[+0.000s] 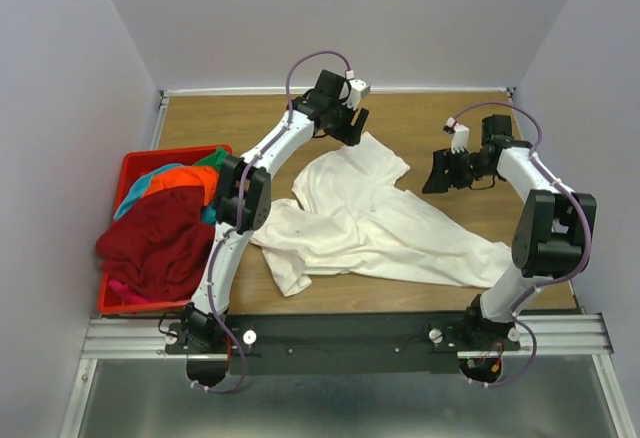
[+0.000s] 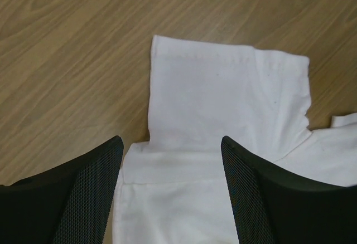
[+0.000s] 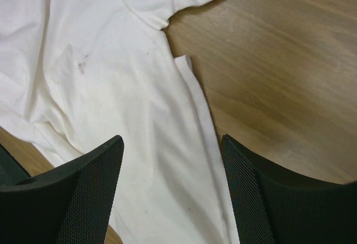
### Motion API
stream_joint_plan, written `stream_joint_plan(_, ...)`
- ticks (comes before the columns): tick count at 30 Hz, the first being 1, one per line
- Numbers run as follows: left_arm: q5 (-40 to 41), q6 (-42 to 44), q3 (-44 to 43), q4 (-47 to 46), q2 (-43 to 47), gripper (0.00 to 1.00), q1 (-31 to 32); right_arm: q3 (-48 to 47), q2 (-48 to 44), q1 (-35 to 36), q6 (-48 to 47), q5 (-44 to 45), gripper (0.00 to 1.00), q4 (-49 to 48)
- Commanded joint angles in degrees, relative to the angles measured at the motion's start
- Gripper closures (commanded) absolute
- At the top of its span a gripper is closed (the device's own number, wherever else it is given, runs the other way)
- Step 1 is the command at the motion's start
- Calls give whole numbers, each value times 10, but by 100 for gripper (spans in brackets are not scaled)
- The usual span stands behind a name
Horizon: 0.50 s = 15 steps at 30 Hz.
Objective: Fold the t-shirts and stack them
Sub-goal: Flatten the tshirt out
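Observation:
A large white t-shirt (image 1: 370, 223) lies crumpled and spread across the middle of the wooden table. My left gripper (image 1: 350, 128) hovers over its far sleeve; in the left wrist view the gripper (image 2: 172, 139) is open, with the flat sleeve (image 2: 223, 93) below and beyond the fingers. My right gripper (image 1: 437, 173) hangs by the shirt's right edge. In the right wrist view that gripper (image 3: 172, 138) is open over the shirt's body (image 3: 111, 88) and a folded hem. Dark red (image 1: 155, 243), orange (image 1: 185, 178), teal (image 1: 135, 198) and green (image 1: 212, 158) t-shirts are piled at the left.
The coloured shirts fill a red plastic basket (image 1: 127, 168) at the table's left edge. Bare wood (image 1: 430, 118) shows behind the white shirt and to its right (image 3: 290, 60). Grey walls close in the table on three sides.

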<state>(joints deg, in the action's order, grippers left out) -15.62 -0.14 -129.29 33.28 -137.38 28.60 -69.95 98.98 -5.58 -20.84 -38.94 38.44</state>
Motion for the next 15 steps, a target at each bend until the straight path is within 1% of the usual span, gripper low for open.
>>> stream_joint_plan(1, 37, 57, -8, 50, -1, 21, -14, 32, -38, 0, -25, -29, 22, 1)
stream_joint_plan(3, 42, 66, 3, 51, 8, 21, -17, 39, -51, -2, -29, -31, 22, -2)
stream_joint_plan(7, 10, 73, 39, 38, 33, 21, -43, 61, -70, -8, -43, -57, 21, -5)
stream_joint_plan(15, -15, 71, 16, 47, 14, 21, -51, 64, -69, -8, -47, -79, 21, -4)
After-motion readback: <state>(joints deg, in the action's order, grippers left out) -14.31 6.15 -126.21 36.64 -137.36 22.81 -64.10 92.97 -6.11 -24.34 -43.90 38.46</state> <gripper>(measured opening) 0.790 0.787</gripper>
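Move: Roughly 5 cm to the left hand's left, about 1 cm farther out and some 8 cm below, lies the white t-shirt's far-left shoulder edge. Its spread sleeve is about 9 cm right and 3 cm ahead of that hand, its crumpled left end some 18 cm left and 17 cm back. For the right hand, the shirt body's far edge is about 1 cm ahead and 7 cm below, the armpit notch some 13 cm left and 3 cm ahead. Leftward at an even pace, the open left hand travels about 7 cm from the sleeve side over the t-shirt's shoulder edge, sinking some 3 cm early on and then running nearly level, its wrist tilting slightly. The right hand, also open and empty, eases back about 3 cm over the shirt body and rises a little. ##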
